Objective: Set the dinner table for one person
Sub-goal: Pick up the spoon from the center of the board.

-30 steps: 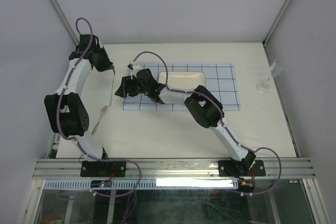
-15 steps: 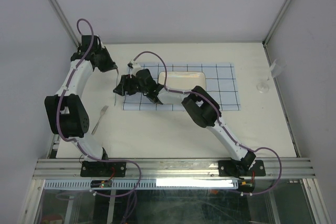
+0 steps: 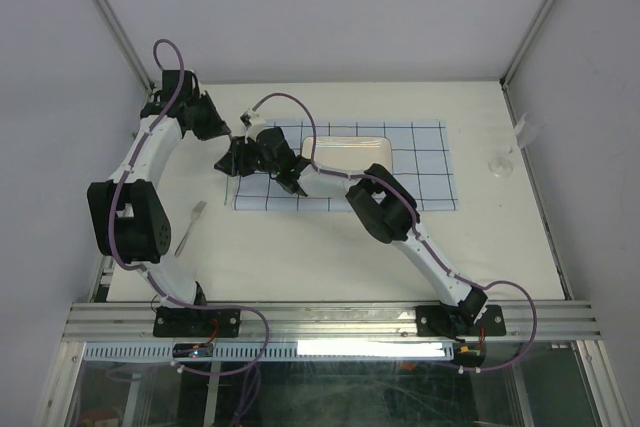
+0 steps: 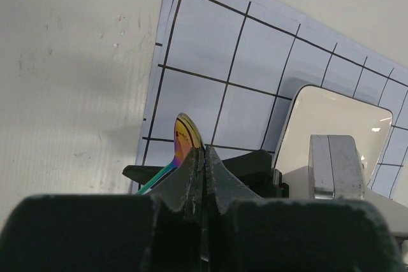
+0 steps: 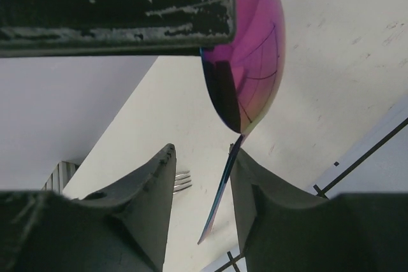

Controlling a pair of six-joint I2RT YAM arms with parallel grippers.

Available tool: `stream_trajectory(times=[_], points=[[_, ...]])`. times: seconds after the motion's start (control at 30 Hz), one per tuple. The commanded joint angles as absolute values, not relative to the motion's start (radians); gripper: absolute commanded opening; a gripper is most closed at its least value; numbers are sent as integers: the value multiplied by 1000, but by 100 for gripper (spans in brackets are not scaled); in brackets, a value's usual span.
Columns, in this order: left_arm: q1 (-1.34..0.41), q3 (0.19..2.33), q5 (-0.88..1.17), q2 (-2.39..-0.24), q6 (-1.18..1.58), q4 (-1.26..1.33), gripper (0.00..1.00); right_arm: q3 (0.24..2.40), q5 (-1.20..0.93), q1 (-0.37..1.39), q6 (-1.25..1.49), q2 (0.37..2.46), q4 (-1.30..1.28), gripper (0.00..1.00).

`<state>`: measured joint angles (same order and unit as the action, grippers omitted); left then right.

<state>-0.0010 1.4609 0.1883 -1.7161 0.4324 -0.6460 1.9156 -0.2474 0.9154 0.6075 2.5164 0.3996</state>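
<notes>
An iridescent spoon (image 4: 185, 137) hangs above the dinner table (image 3: 330, 247), just off the left edge of the pale-blue grid cloth (image 3: 425, 162). My left gripper (image 4: 204, 151) is shut on the edge of the spoon's bowl. In the right wrist view the purple bowl (image 5: 245, 81) is at the top and the thin handle (image 5: 220, 199) hangs down between the fingers of my right gripper (image 5: 201, 154). Those fingers stand apart, the handle close against the right-hand one. In the top view both grippers meet at the cloth's left end, left (image 3: 228, 133), right (image 3: 228, 161).
A white rectangular plate (image 3: 345, 152) lies on the cloth behind the right arm. A silver fork (image 3: 190, 228) lies on the table left of the cloth, near the left arm's elbow. A small clear glass (image 3: 500, 162) stands by the right rail.
My left gripper has carried the spoon to the right, toward the cloth. My right gripper has come up to meet it, and its fingers have narrowed around the handle.
</notes>
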Motion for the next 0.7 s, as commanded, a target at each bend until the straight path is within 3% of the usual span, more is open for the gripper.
stream_trajectory(times=[0.0,0.1,0.17,0.23,0.67], points=[[-11,1470,208,-1646,454,-598,0,1968,-238,917,606,2524,451,40],[-12,1470,208,-1645,454,-597,0,1970,-239,917,607,2525,451,26],[-12,1470,207,-1646,454,-598,0,1974,-246,917,606,2527,444,11],[-13,1475,207,-1648,454,-598,0,1973,-250,917,606,2527,439,4],[-13,1482,214,-1655,449,-597,0,1934,-252,917,571,2500,454,0]])
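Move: The right fingers, half open, already straddle the spoon's neck, which lies about 1 cm ahead of the right hand and 1 cm below it. The left hand still grips the bowl; from it the neck is some 6 cm back, level sideways and 5 cm down. From the right hand the fork lies about 17 cm back and 13 cm left, and the white tray about 29 cm right and 1 cm ahead, both roughly 10 cm below. Easing forward and down by roughly 1 cm, the right hand shuts its fingers from a bit under half open to nearly closed and pinches the spoon's handle at the neck, just beneath the bowl. Its wrist hardly turns. The left hand stays put, pinching the bowl end throughout. ##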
